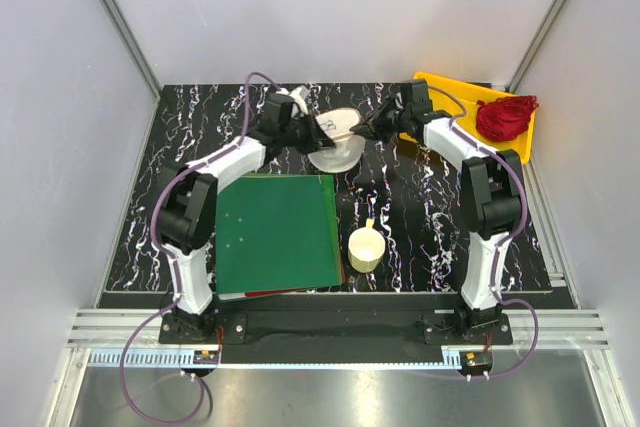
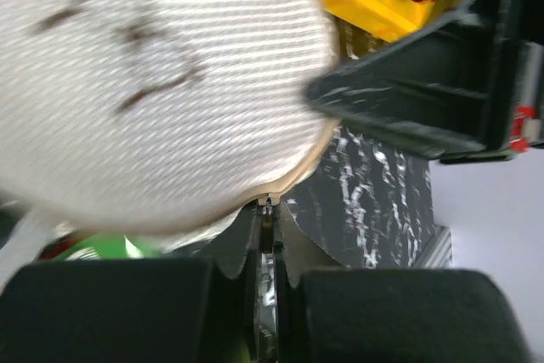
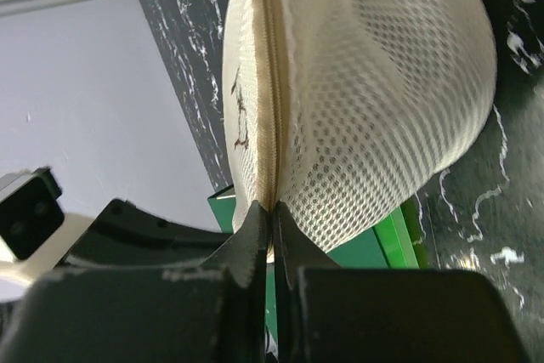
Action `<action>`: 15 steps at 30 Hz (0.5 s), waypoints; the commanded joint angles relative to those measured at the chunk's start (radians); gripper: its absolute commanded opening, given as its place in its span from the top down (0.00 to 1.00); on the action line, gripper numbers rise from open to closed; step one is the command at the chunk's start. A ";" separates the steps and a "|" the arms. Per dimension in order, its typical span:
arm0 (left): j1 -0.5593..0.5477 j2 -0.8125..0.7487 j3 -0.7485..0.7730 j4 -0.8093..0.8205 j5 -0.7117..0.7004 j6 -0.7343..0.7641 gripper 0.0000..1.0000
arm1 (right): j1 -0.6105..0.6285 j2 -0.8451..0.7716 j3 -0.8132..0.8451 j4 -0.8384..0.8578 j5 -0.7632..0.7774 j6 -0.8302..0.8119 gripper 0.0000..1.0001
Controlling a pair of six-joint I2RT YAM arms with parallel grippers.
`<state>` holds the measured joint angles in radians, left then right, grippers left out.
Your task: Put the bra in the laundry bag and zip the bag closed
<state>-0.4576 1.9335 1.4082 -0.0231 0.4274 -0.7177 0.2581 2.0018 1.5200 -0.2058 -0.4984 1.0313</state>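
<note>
The laundry bag (image 1: 335, 147), a cream-white mesh drum, hangs just above the table's far middle between both grippers. My left gripper (image 1: 302, 129) is shut on its left rim; in the left wrist view the jaws (image 2: 268, 207) pinch the rim's edge under the bag (image 2: 153, 82), whose flat face carries a dark mark. My right gripper (image 1: 363, 131) is shut on the right rim; in the right wrist view its tips (image 3: 272, 212) clamp the zipper seam (image 3: 270, 82) of the bag (image 3: 374, 99). The bra is in the yellow tray.
A yellow tray (image 1: 440, 82) at the far right holds the red bra (image 1: 505, 117). A green board (image 1: 275, 232) lies on the near left, with a cream cup (image 1: 365, 247) beside it. The right arm (image 2: 425, 99) crosses the left wrist view.
</note>
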 commanded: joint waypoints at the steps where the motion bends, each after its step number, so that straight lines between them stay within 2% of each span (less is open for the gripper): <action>1: 0.131 -0.099 -0.040 -0.041 0.007 0.072 1.00 | -0.046 0.064 0.111 0.032 -0.061 -0.099 1.00; 10: 0.266 -0.120 -0.034 -0.123 -0.013 0.106 1.00 | -0.092 0.161 0.261 0.029 -0.183 -0.203 1.00; 15: 0.249 -0.120 -0.018 -0.109 0.027 0.109 1.00 | -0.102 0.238 0.390 -0.007 -0.261 -0.240 1.00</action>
<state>-0.2409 1.8648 1.3594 -0.1120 0.4660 -0.6392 0.2192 2.2005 1.7996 -0.2085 -0.7147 0.8650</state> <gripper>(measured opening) 0.070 0.015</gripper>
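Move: The left fingers are already shut on the zip along the laundry bag's near rim; the zip's left end lies about 5 cm to their left and 3 cm farther out, at about the same height. The bag's middle is some 3 cm ahead, 3 cm right and 5 cm below. From the right hand, which pinches the rim's right part, that zip end is 13 cm left and level. The yellow bin's middle sits about 34 cm right and 5 cm ahead of the right hand, 10 cm lower. Leftward and slightly forward, quickly at first and then easing to a stop, the left hand drags its pinch along the zip to the left end of the laundry bag, about 11 cm in all, turning a little counter-clockwise. The right hand keeps its pinch on the other end of the zip and goes some 4 cm forward, rising slightly, while it turns roughly 10 degrees counter-clockwise and its fingers tip up. ##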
